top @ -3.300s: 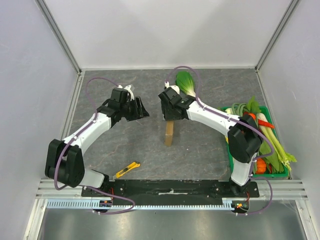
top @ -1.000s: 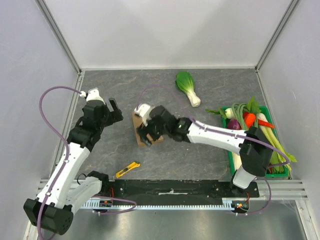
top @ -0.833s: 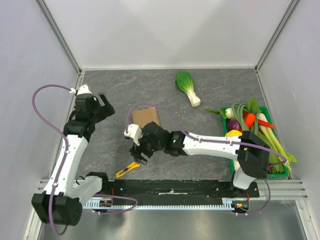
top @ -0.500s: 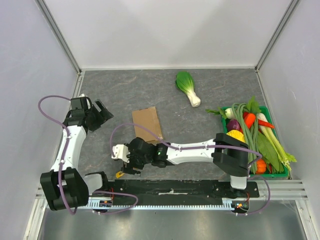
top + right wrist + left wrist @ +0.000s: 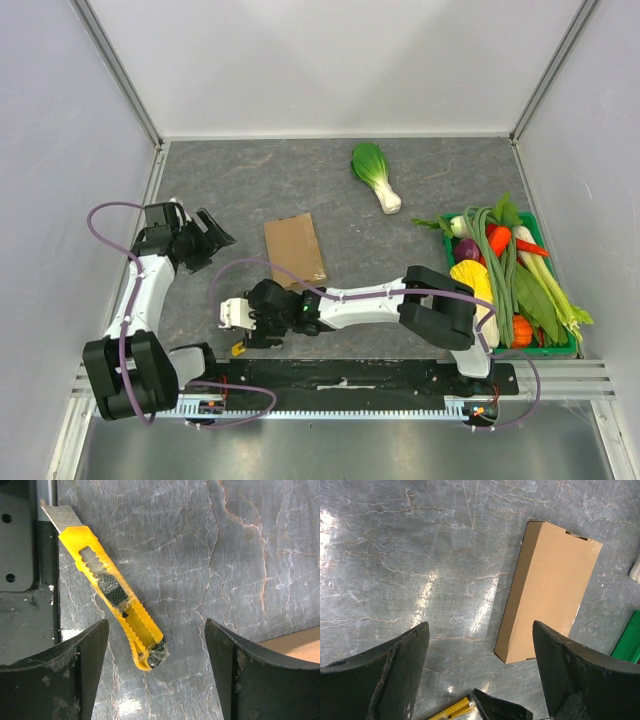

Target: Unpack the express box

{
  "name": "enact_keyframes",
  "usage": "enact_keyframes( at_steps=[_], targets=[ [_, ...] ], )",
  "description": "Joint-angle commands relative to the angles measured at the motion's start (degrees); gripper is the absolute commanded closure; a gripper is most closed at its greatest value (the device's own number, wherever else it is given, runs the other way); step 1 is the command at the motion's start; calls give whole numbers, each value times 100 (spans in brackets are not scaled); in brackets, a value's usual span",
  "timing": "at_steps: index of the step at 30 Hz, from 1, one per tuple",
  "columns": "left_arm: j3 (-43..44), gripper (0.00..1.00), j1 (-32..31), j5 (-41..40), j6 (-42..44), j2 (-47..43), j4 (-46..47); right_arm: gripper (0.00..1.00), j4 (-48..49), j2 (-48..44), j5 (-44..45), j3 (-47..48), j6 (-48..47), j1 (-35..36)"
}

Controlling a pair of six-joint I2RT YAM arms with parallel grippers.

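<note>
The express box (image 5: 294, 249), a flat brown cardboard box, lies shut on the table's middle; the left wrist view shows it (image 5: 550, 587) lying ahead and to the right. My left gripper (image 5: 205, 235) hovers left of it, open and empty (image 5: 480, 627). My right gripper (image 5: 240, 325) reaches far to the near left and hangs open (image 5: 156, 625) over a yellow utility knife (image 5: 111, 596). The knife's rear end lies between the fingers, untouched, and its blade points at the black base plate (image 5: 17, 535). A corner of the box (image 5: 295, 647) shows at the right edge.
A bok choy (image 5: 375, 175) lies at the back of the table. A green crate (image 5: 545, 352) full of vegetables stands at the right edge. The grey side walls stand close on both sides.
My right arm left the box lying flat and swung to the near left, over the knife. My left arm drew back leftward, its jaws much wider.
</note>
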Motion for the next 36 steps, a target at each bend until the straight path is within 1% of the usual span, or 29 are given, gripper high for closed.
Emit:
enact_keyframes(
  at_steps=[1,5,8,11,14,15,17,18,21,22,26,30,36],
  targets=[
    [-48,12,37,407,-28,113,270,16,-32,276,41,390,-282,6],
    [-48,12,37,522,-19,166,340,16,-102,496,85,600,-300,-55],
    [-39,13,46,583,-2,219,340,16,-295,593,76,732,-81,-169],
    [-65,14,55,627,7,175,340,16,-436,541,50,645,69,-240],
    [-82,14,55,627,-10,122,349,21,-541,444,76,496,148,-240],
    [-74,14,55,618,-19,122,358,26,-568,418,103,461,183,-231],
    [-65,14,55,627,-10,122,349,32,-647,400,243,364,367,-231],
    [-65,14,64,645,-2,113,358,37,-682,400,252,329,394,-231],
    [-82,14,55,723,-10,139,367,47,-735,330,252,127,543,-231],
    [-74,14,55,733,-2,131,367,48,-718,295,391,83,596,-231],
    [-100,15,64,803,-19,148,384,55,-700,119,472,-137,780,-231],
    [-118,15,55,864,-19,131,420,65,-568,-39,490,-295,877,-231],
    [-135,16,55,891,-2,96,411,74,-340,-215,691,-419,948,-231]
  ],
)
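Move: The yellow utility knife lies flat, its middle about 3 cm behind the right hand, 2 cm to its left and 2 cm below; its tail points forward and right. The express box stands some 15 cm ahead of the right hand and 7 cm to its right, at about its height. From the left hand the knife is roughly 20 cm back, 5 cm to the right and 10 cm below. The knife's tail end is pinched from its two long sides: the open right hand settles about 2 cm down and works 2 cm forward with a slight leftward lead, then draws back right along the knife by about 4 cm, turning some 10 degrees clockwise while its fingers close to under half open around the tail. ##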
